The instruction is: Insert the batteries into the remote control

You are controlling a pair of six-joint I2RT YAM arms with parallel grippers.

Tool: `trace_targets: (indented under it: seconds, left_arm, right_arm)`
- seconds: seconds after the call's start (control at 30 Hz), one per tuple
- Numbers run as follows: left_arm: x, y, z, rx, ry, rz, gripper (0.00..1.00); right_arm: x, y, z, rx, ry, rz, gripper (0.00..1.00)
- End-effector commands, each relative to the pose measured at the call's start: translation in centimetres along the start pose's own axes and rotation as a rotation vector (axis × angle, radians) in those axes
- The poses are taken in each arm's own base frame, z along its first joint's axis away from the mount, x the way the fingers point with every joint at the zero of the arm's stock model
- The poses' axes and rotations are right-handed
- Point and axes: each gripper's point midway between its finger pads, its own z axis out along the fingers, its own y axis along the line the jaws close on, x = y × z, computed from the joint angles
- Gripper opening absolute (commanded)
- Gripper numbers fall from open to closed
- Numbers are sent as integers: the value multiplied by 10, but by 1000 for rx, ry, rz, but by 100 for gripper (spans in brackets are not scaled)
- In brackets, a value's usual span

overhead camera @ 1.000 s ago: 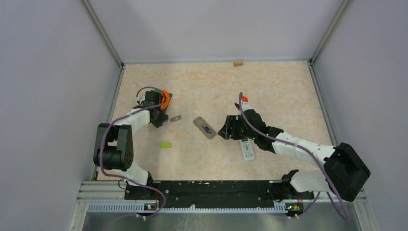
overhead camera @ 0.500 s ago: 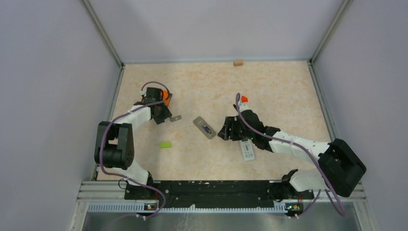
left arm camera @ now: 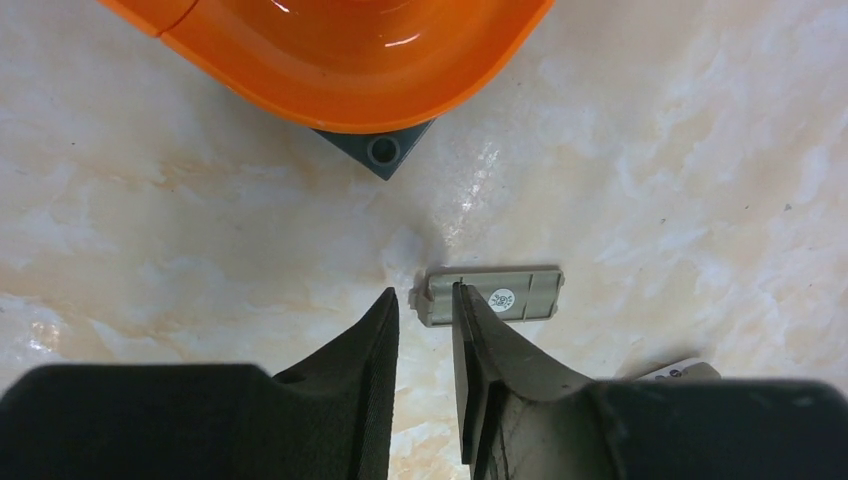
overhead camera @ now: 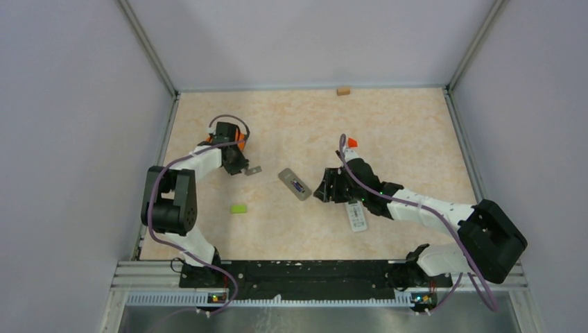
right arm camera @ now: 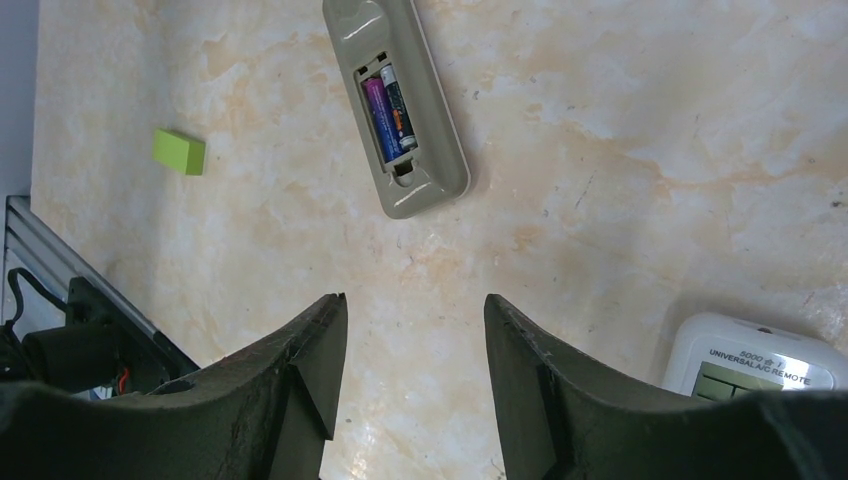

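Note:
The grey remote control (overhead camera: 295,184) lies back side up at the table's middle, its compartment uncovered. In the right wrist view two batteries sit side by side inside the remote control (right arm camera: 425,150), one purple (right arm camera: 377,118) and one dark (right arm camera: 398,108). My right gripper (right arm camera: 415,305) hangs open just right of it with nothing between its fingers. The grey battery cover (left arm camera: 505,295) lies flat on the table. My left gripper (left arm camera: 425,295) stands narrowly open, its tips at the cover's left end and its right finger overlapping the cover. The cover's left end shows between the jaws.
An orange dish on a grey base (left arm camera: 330,60) stands just beyond the left gripper. A white universal remote (overhead camera: 357,216) lies under the right arm. A green block (overhead camera: 238,208), a red wedge (overhead camera: 352,142) and a wooden block (overhead camera: 342,90) lie scattered about.
The left gripper has shifted slightly right toward the battery cover, and its wrist has swung up and to the right. The right arm has barely moved.

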Motion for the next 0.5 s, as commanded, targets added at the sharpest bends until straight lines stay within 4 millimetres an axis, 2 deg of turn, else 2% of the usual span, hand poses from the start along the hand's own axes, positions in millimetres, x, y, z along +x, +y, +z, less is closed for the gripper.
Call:
trace_targets:
  seconds: [0.0,0.2,0.47]
  left_arm:
    - [-1,-2,-2,-41,-11,27,29]
    - [9,5,4,-73,12,21,25]
    - [5,6,7,-89,-1,26,5]
  right_arm:
    - [-16,7,1,-19,-46,14,54]
    - [-15,5,0,-19,-49,21,54]
    - [-15,5,-1,-15,-53,22,54]
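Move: The grey battery cover lies on the table just under my left fingertips, its middle about 3 cm to my left hand's right, 1 cm ahead and 2 cm below. The orange holder stands some 10 cm ahead and 7 cm left of my left hand. The open grey remote is about 19 cm to its right and 5 cm back. From my idle right hand, the cover lies about 25 cm left, 8 cm ahead and 7 cm below. I ease my left hand about 1 cm down and 1 cm back onto the near-left end of the battery cover, barely turning the wrist. Then I stop there while my fingers keep closing, from about a third open to almost shut, pinching the cover's end lip between the fingertips. ##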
